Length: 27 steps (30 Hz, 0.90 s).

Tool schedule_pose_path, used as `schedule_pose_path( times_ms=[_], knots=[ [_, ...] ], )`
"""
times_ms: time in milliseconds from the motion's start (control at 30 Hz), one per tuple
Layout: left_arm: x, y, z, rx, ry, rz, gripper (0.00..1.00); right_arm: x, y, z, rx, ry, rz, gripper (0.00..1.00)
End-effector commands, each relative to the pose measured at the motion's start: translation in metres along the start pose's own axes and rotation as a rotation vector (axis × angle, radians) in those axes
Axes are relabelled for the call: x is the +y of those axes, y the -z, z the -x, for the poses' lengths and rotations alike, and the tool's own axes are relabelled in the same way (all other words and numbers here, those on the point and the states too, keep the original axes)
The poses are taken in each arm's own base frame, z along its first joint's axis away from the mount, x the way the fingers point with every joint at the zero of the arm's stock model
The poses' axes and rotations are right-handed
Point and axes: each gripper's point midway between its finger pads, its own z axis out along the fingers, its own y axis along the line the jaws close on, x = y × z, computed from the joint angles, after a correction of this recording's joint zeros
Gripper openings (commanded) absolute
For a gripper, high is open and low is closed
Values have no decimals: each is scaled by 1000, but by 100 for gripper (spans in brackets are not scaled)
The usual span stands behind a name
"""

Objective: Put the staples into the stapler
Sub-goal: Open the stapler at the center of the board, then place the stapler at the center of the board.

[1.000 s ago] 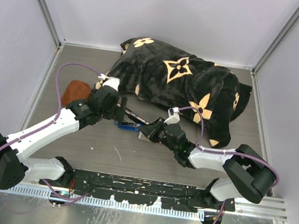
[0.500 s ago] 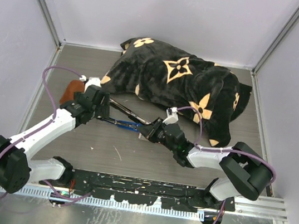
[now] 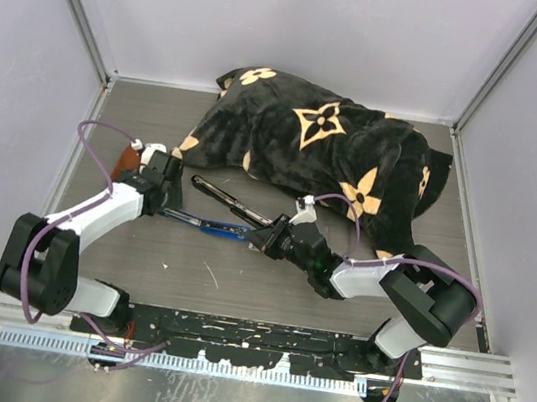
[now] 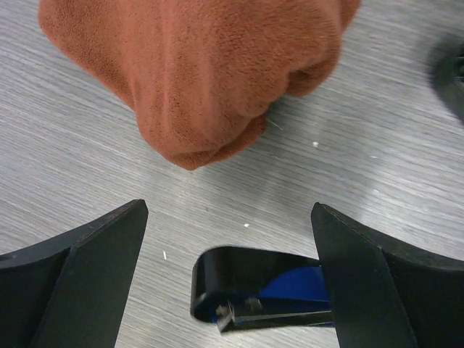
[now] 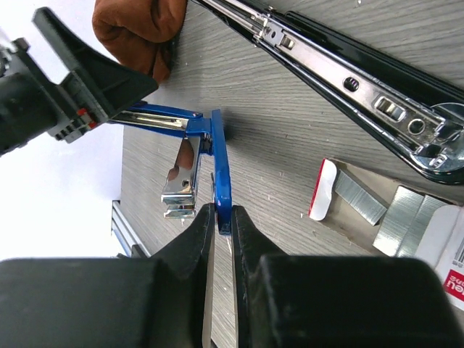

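Observation:
The blue stapler (image 3: 209, 225) is held flipped open above the table. My right gripper (image 5: 221, 214) is shut on its raised blue arm (image 5: 220, 163), with the chrome magazine (image 5: 181, 181) just left of the fingers. My left gripper (image 4: 228, 217) is open and straddles the stapler's black rear end (image 4: 250, 283) without touching it. In the top view the left gripper (image 3: 167, 204) is at the stapler's left end and the right gripper (image 3: 265, 241) at its right end. The staples (image 5: 377, 214) lie in their opened white box with the red label, right of my right gripper.
A long black stapler (image 3: 233, 203), swung open, lies just behind the blue one and runs across the right wrist view (image 5: 348, 80). An orange-brown cloth (image 4: 196, 72) sits ahead of the left gripper. A black pillow with tan flowers (image 3: 327, 149) fills the back.
My left arm drew back to the left along the blue stapler, uncovering most of it. The right gripper stayed shut on the stapler and barely moved.

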Motion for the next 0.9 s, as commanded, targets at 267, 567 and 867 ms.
schedule_pose_path(
  times_ms=[267,567,867],
  knots=[
    [22,-23,28,-44,-14,170,98,-22,4,-18,93,9,-85,0],
    [0,-3,47,-104,48,5,98,-27,5,-26,115,-11,-92,0],
    [-42,50,39,-112,173,-367,99,-23,-1,-53,213,-22,-77,0]
  ],
)
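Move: The left hand's open fingers already straddle the blue stapler's free end, roughly 2 cm below the hand point, 1 cm back and 1 cm to the left. From that hand the brown cloth's middle lies about 7 cm ahead and 8 cm left, and the black stapler's some 4 cm ahead and 16 cm right. The right hand has that free end about 4 cm ahead and 24 cm left; the staple box is 1 cm ahead and 6 cm right, 4 cm below. The left hand, fingers staying wide open, keeps pushing the blue stapler's free arm left and down by about 2.5 cm, stays low for a moment while edging forward, then lifts off, climbing some 7 cm and drawing back to the right. The right hand keeps its pinch on the stapler's other end throughout, easing it backward and down about 2 cm each with a slight counter-clockwise turn of some 5 degrees. ##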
